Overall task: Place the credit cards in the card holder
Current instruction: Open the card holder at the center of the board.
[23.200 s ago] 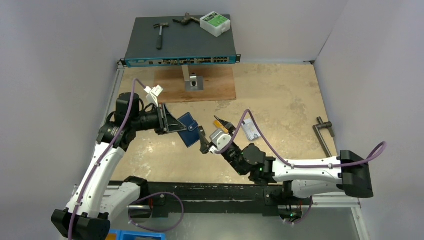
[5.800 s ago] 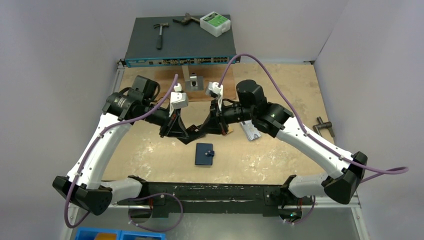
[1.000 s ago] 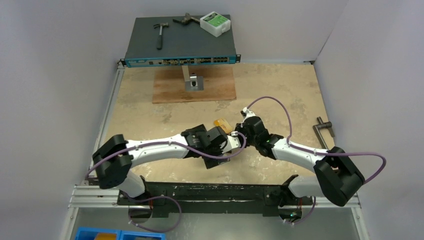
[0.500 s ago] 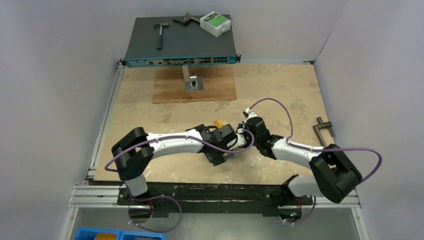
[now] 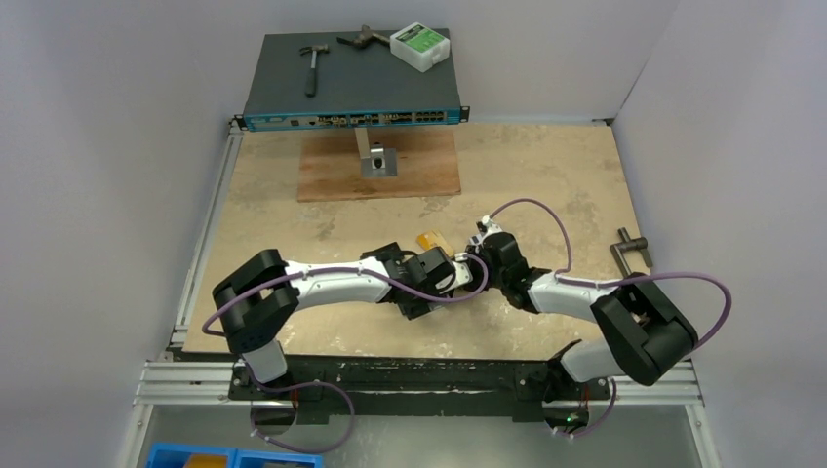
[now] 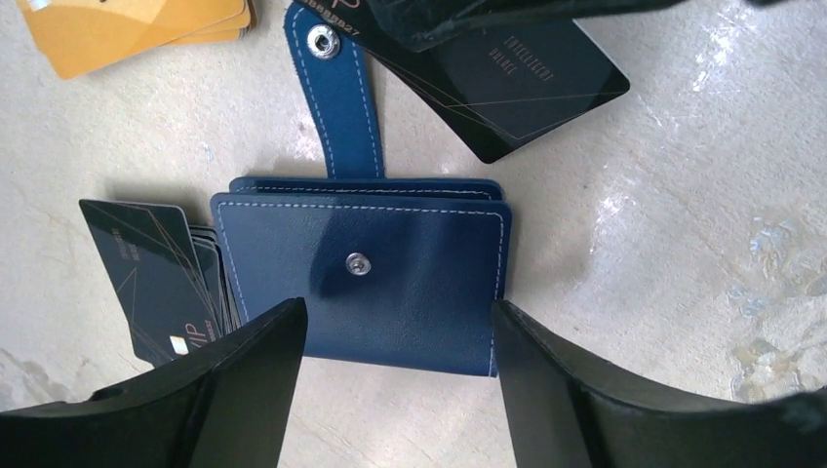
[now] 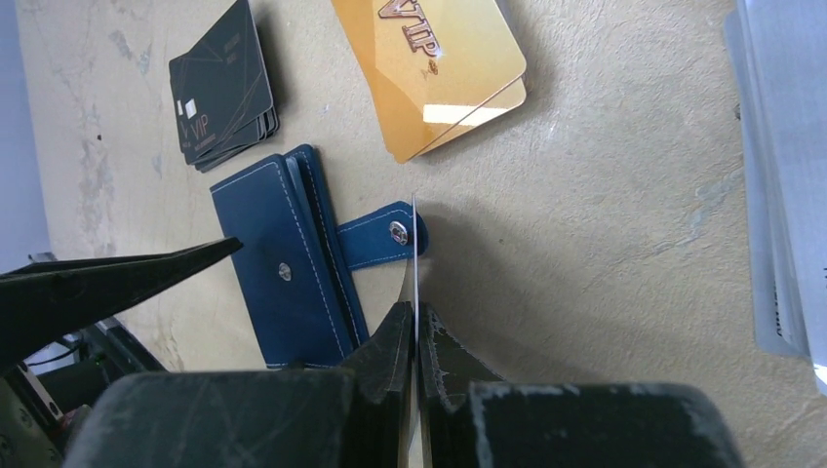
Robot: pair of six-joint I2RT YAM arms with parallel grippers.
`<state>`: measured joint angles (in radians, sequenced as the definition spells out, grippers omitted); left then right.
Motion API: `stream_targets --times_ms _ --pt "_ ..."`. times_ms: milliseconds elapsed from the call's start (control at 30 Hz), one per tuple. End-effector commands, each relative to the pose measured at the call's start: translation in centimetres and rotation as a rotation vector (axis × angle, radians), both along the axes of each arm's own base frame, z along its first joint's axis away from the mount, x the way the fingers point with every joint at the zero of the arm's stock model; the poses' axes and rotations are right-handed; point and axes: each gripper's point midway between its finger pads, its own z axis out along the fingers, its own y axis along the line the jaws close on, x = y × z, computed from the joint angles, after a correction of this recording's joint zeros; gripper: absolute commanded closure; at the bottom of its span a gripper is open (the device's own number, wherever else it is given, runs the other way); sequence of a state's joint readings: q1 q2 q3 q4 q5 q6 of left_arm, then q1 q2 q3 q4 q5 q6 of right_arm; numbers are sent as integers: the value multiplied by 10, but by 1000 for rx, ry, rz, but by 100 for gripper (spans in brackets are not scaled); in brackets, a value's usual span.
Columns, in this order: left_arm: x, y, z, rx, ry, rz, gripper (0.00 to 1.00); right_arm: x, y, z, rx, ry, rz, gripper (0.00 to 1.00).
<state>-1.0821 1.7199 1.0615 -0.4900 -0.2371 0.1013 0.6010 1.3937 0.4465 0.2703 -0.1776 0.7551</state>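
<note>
The card holder (image 6: 361, 283), a navy-blue wallet, lies closed on the table with its snap tab (image 6: 332, 78) unfastened and flat. My left gripper (image 6: 395, 312) hangs open over it, one finger over each end. My right gripper (image 7: 414, 312) is shut on a black credit card (image 6: 527, 78), seen edge-on (image 7: 414, 253) just above the tab. A stack of black cards (image 7: 224, 88) lies beside the holder. Orange-gold cards (image 7: 439, 68) lie beyond the tab, also visible from above (image 5: 429, 239). In the top view both grippers hide the holder.
A pale grey card (image 7: 780, 175) lies at the right. At the back, a network switch (image 5: 351, 93) carries a hammer (image 5: 312, 63) and a white-green box (image 5: 419, 47). A wooden board (image 5: 332, 175) holds a metal bracket (image 5: 375, 161). A metal tool (image 5: 632, 255) lies right.
The left arm's shoulder and elbow have swung right while its gripper came down over the card holder. The right arm has folded in closer, now gripping its card.
</note>
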Motion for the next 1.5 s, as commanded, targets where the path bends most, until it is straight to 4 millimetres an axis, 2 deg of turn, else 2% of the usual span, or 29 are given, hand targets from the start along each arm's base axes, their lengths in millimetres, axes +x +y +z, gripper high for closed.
stream_targets --times_ms 0,200,400,800,933,1067,1133,1300,1333,1367,1467 --pt "-4 1 13 -23 -21 -36 26 -5 -2 -10 10 20 2 100" --pt "5 3 8 9 -70 -43 21 -6 -3 -13 15 32 -4 100" --pt "-3 -7 18 -35 -25 -57 17 -8 -6 -16 4 38 -10 100" --pt "-45 -23 30 -151 192 -128 18 -10 -8 -21 -11 49 -8 100" --pt "-33 -14 26 -139 169 -96 19 -12 -9 -24 -17 55 -2 100" --pt "-10 6 37 -165 201 27 19 -14 -10 -24 -27 56 4 100" --pt "-8 12 40 -166 204 49 19 -15 -10 -24 -28 58 8 100" --pt "-17 -7 37 -122 144 -16 13 -16 -9 -29 -24 71 15 100" --pt "-19 -13 35 -122 149 -26 11 -16 -9 -29 -24 72 14 100" --pt "-21 -17 36 -130 158 -29 3 -16 -9 -29 -22 74 12 100" --pt "-21 -22 32 -121 143 -33 0 -16 -10 -29 -24 72 7 100"
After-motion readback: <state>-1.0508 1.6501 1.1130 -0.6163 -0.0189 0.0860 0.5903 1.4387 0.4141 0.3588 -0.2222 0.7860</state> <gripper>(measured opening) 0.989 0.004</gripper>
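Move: The card holder, strap already unsnapped but cover still shut, lies just under the left hand's parted fingers, its middle about 1 cm ahead, 1 cm right and 2 cm below. From that hand its strap is some 8 cm right and 1 cm ahead, the black cards 9 cm ahead and 1 cm left, the orange cards 13 cm ahead and 10 cm right. From the right hand, shut on a black card, the holder is roughly 9 cm left, 2 cm ahead. Left hand draws back about 4 cm, dragging the holder, swings forward-left and back, rising 2.5 cm, fingers spreading. ##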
